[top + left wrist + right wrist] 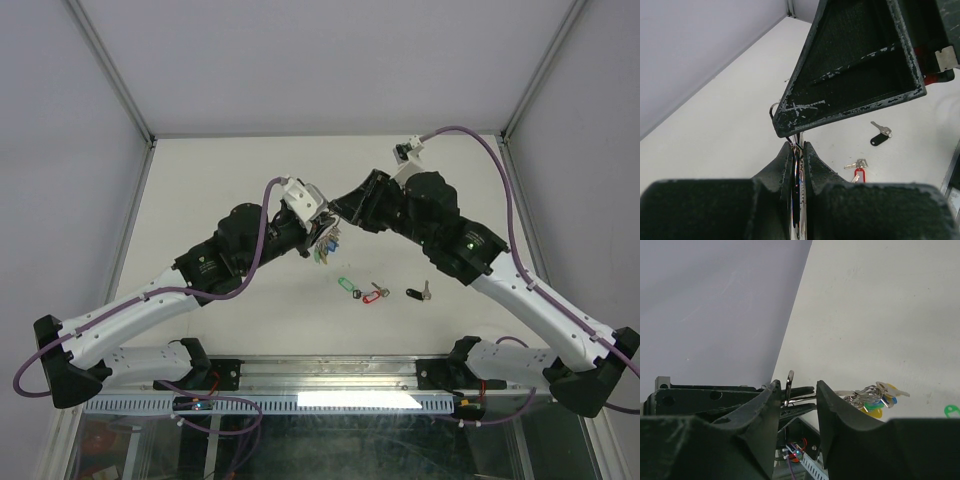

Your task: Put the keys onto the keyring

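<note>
My left gripper (799,146) is shut on the keyring (789,386), a thin silver ring held edge-up above the table. Its bunch of keys with blue, yellow and green tags (874,399) hangs beside the left fingers (322,222). My right gripper (797,385) is open, one finger on each side of the ring, which stands close to its left finger. In the left wrist view a right finger (855,65) fills the upper frame. Three keys lie on the table: green tag (347,287), red tag (375,294), black tag (418,293).
The white table (230,180) is walled by pale panels at the left, back and right. A metal rail (330,375) runs along the near edge between the arm bases. The red-tag key (857,172) and black-tag key (880,136) also show in the left wrist view.
</note>
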Action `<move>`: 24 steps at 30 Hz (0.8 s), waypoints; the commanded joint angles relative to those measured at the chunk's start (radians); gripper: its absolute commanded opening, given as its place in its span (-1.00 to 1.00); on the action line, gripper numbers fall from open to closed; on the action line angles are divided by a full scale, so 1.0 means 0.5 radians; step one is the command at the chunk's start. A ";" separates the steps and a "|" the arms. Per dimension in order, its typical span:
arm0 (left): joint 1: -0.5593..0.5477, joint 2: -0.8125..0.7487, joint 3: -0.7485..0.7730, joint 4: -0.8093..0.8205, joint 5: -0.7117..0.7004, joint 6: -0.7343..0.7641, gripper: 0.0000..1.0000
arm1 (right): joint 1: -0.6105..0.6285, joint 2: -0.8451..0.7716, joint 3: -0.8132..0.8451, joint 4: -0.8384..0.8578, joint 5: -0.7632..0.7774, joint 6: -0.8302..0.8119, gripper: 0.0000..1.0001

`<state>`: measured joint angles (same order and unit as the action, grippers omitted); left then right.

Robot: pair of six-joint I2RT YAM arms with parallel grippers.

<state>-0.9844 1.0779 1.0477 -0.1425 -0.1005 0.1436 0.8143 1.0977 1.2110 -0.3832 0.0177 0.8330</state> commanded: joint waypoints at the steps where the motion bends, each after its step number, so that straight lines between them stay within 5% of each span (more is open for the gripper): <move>1: 0.008 -0.025 0.032 0.111 0.051 0.031 -1.00 | -0.013 -0.009 0.013 0.185 -0.070 0.050 -0.30; 10: 0.008 -0.011 0.053 0.079 0.090 0.044 -1.00 | -0.021 0.031 0.015 0.199 -0.107 0.043 -0.60; 14: 0.008 -0.016 0.055 0.075 0.089 0.046 -1.00 | -0.024 0.022 0.002 0.224 -0.109 0.002 -1.00; 18: 0.008 -0.039 0.041 0.074 0.088 0.022 -0.45 | -0.023 -0.068 -0.089 0.432 -0.094 -0.097 -1.00; 24: 0.008 -0.157 -0.049 0.150 0.032 -0.061 0.06 | -0.021 -0.289 -0.388 0.960 -0.201 -0.413 -1.00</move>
<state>-0.9806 1.0679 1.0458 -0.1532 -0.0769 0.1425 0.8062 1.0508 1.0756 -0.1875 -0.0418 0.7509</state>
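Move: At the fingertips of both hands is the keyring: its middle is roughly 1 cm ahead, 1 cm right and 1 cm above the left hand, which pinches it, and about 2 cm below and 1 cm left of the open right hand. The keys hang about 8 cm beneath the left hand. On the table some 31 cm below that hand, the green tag is level with it and 6 cm right, the red tag 12 cm right and 2 cm back. Closing on the upper part of the keyring, the right fingers go from part open to shut while that hand edges about 1 cm to the left; it then sinks about 1 cm and tips slightly. The left hand stays put, keeps its pinch until the right has shut, then opens about halfway and lets go of the ring. ##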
